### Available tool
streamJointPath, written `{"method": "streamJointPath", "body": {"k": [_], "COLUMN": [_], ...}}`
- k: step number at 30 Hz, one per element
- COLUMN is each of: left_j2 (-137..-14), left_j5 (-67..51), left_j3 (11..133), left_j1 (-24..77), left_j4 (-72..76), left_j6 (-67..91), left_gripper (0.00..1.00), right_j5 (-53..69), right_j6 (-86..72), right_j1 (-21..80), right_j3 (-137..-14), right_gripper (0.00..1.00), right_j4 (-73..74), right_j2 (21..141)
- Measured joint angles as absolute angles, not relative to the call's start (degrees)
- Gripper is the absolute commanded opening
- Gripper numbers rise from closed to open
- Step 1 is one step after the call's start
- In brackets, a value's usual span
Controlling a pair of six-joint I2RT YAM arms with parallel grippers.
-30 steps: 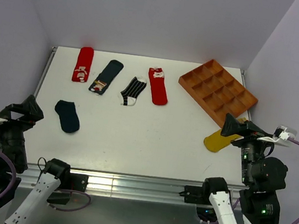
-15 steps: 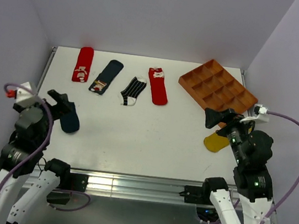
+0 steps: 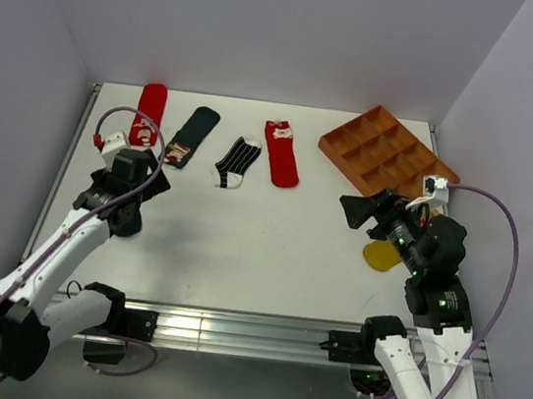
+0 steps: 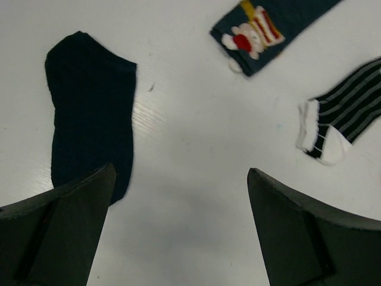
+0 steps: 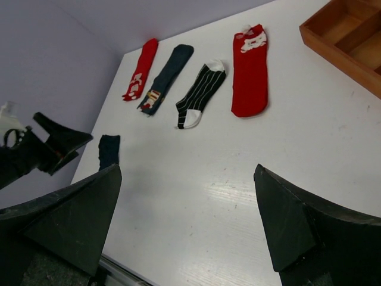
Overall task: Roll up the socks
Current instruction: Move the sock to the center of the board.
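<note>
Four socks lie in a row at the back: a red sock (image 3: pixel 147 113), a navy sock with a patch (image 3: pixel 190 136), a striped sock (image 3: pixel 237 162) and a second red sock (image 3: pixel 281 152). The plain navy sock (image 4: pixel 89 113) lies flat at the left. My left gripper (image 3: pixel 145 190) hovers open just right of it, with bare table between the fingers (image 4: pixel 77 220). The mustard sock (image 3: pixel 381 254) lies at the right, partly hidden by my right arm. My right gripper (image 3: pixel 354 210) is open over bare table, pointing left toward the middle.
A wooden compartment tray (image 3: pixel 388 163) sits at the back right, close behind the right arm. Purple walls close in the table on the left, back and right. A metal rail runs along the near edge (image 3: pixel 228 331).
Both arms have swung down from the near edge and out over the table. The left went rightward to the plain navy sock, the right leftward toward the middle. Both grippers stayed open.
</note>
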State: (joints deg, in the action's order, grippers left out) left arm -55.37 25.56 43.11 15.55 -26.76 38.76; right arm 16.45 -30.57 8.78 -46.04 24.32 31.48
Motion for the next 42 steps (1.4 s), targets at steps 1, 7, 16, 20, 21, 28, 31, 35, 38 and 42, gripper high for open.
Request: {"method": "streamJointPath", "body": {"k": [1, 7, 16, 20, 21, 28, 31, 35, 38, 42], "left_j2": [-57.5, -68.9, -93.1, -100.9, -102.4, -104.7, -104.0, -100.5, -96.7, -88.6], "left_j5": [25.6, 25.7, 25.6, 23.8, 23.7, 20.0, 18.7, 15.6, 13.0, 12.0], "left_j3": [43.1, 43.4, 53.0, 57.7, 58.9, 62.2, 61.6, 58.3, 55.5, 51.8], "left_j1": [14.6, 4.5, 0.2, 0.2, 0.3, 4.1, 10.5, 24.7, 37.0, 49.5], "left_j4": [-25.9, -20.9, -13.5, -12.6, -13.0, -13.0, -13.1, -13.6, -14.9, -17.1], "left_j6": [39.8, 45.3, 45.9, 44.1, 42.9, 38.3, 37.0, 36.3, 35.6, 36.1], "left_gripper": [0.99, 0.99, 1.0, 0.97, 0.96, 0.96, 0.97, 0.97, 0.97, 0.98], "right_j5": [16.9, 17.5, 15.6, 14.5, 14.1, 12.9, 12.9, 12.9, 12.9, 13.1], "right_j6": [-30.6, -30.4, -29.5, -28.9, -28.8, -28.5, -28.4, -28.4, -28.4, -27.8], "right_j1": [8.8, 9.4, 12.9, 13.4, 13.4, 13.6, 13.6, 13.6, 13.6, 13.6], "right_j3": [-45.8, -45.1, -43.0, -42.7, -42.7, -42.7, -42.7, -42.7, -42.7, -42.7], "right_gripper": [1.0, 1.0, 1.0, 1.0, 1.0, 1.0, 1.0, 1.0, 1.0, 1.0], "right_j4": [23.8, 23.5, 23.3, 23.6, 23.6, 23.6, 23.6, 23.6, 23.6, 23.6], "right_j2": [31.2, 31.2, 29.4, 28.7, 28.4, 28.0, 28.0, 28.0, 28.1, 28.3]}}
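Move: The dark blue sock lies about 7 cm ahead of the left hand, 7 cm to its left and 15 cm below. From that sock, the navy patterned sock is some 13 cm to the right and 18 cm farther out, and the striped sock 24 cm right and 14 cm farther out. The board's centre is roughly 27 cm to its right, level with it. From the right hand the dark blue sock is about 49 cm left, 10 cm ahead and 28 cm down. Onto the dark blue sock the left hand comes down about 13 cm, reaching forward and a little left, fingers staying wide open and tipping further down. Keeping low, it then drags the sock fast to the right towards the board's centre, the hand itself sweeping some 30 cm, curving back towards the base, turning clockwise about 65 degrees and rising slightly at the end. ##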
